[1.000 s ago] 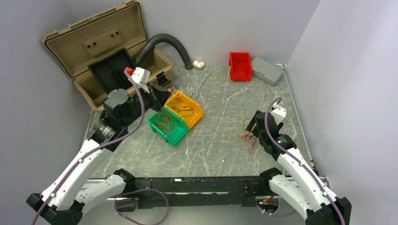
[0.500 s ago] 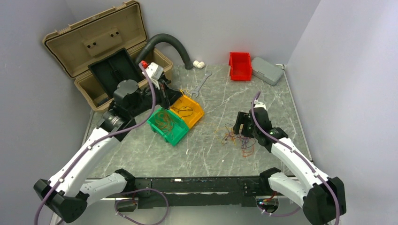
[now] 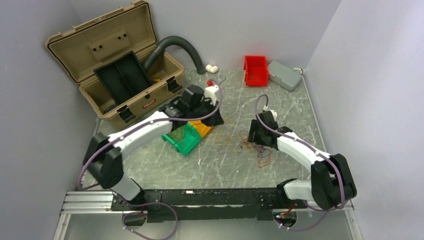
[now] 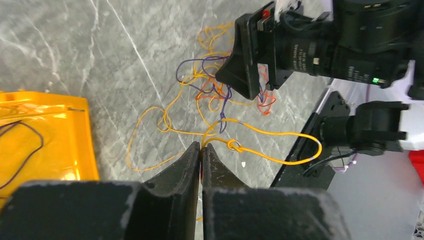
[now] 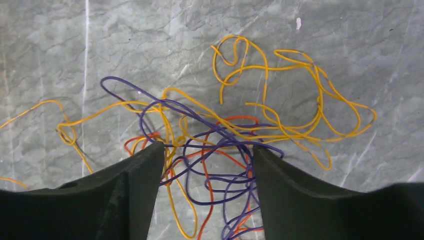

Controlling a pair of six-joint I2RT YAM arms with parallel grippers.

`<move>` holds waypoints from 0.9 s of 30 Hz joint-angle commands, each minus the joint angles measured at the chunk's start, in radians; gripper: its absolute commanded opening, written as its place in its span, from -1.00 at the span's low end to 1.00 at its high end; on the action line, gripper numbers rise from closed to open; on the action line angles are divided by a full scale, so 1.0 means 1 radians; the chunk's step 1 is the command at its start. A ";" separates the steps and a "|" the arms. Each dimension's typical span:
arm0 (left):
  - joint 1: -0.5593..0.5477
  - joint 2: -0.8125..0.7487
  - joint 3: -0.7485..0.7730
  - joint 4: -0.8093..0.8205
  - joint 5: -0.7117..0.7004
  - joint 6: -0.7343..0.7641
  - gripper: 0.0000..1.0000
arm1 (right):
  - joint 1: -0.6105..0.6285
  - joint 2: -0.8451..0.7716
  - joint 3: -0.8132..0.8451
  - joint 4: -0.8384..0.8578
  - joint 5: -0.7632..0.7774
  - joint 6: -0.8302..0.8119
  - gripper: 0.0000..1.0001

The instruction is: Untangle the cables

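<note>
The cables (image 3: pixel 251 146) are a loose tangle of thin yellow, orange and purple wires on the marble table, right of centre. My right gripper (image 5: pixel 207 150) is open and hangs low over the tangle (image 5: pixel 225 145), with purple and orange loops between its fingers. My left gripper (image 4: pixel 201 146) is shut, and a yellow wire (image 4: pixel 260 142) with a small knot runs out from its tips towards the tangle. From above, the left gripper (image 3: pixel 216 118) sits just right of the bins and the right gripper (image 3: pixel 254 138) is at the tangle's upper right.
A green bin (image 3: pixel 183 141) and a yellow bin (image 3: pixel 203 128), both holding wires, lie partly under the left arm. An open tan toolbox (image 3: pixel 120 65), a dark ribbed hose (image 3: pixel 180 45), a red bin (image 3: pixel 256 70) and a grey case (image 3: pixel 284 75) line the back.
The left arm has swung right from over the bins toward the table's middle, trailing a yellow wire. The right gripper has moved left over the tangle.
</note>
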 commanded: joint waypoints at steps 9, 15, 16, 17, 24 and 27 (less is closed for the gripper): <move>-0.070 0.342 0.266 -0.114 0.064 0.182 0.18 | -0.017 -0.117 -0.005 0.055 0.019 0.025 -1.00; -0.067 0.443 0.301 -0.088 0.141 0.263 0.44 | -0.022 -0.213 -0.003 -0.003 -0.008 0.011 -1.00; -0.068 0.457 0.307 -0.091 0.152 0.275 0.45 | -0.022 -0.223 0.004 -0.015 -0.006 0.008 -1.00; -0.068 0.469 0.310 -0.090 0.167 0.286 0.47 | -0.024 -0.232 0.012 -0.028 -0.005 0.004 -1.00; -0.071 0.551 0.318 -0.040 0.190 0.299 0.52 | -0.030 -0.281 0.059 -0.079 -0.037 0.000 -1.00; -0.077 0.572 0.317 -0.001 0.201 0.309 0.52 | -0.034 -0.293 0.073 -0.088 -0.050 0.005 -1.00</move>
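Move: The right hand hovers open just over the cable tangle, whose purple bundle is about 2 cm to its left, 1 cm back and 3 cm below; red loops lie some 7 cm back and 1 cm left, loose yellow loops 5 cm ahead and 6 cm right. From the left hand, still pinching a yellow cable, the tangle is some 17 cm right, 3 cm back and 20 cm down; the orange bin is 9 cm ahead and 7 cm left, the green bin level and 12 cm left. Dipping slightly, the right hand shuts its fingers on the purple strands, then lifts them about 7 cm, its fingertips tilting up a little. Down and to the right goes the left hand, some 14 cm lower, opening wide to let go of the yellow cable and turning about 20 degrees clockwise as it nears the tangle's left side. ##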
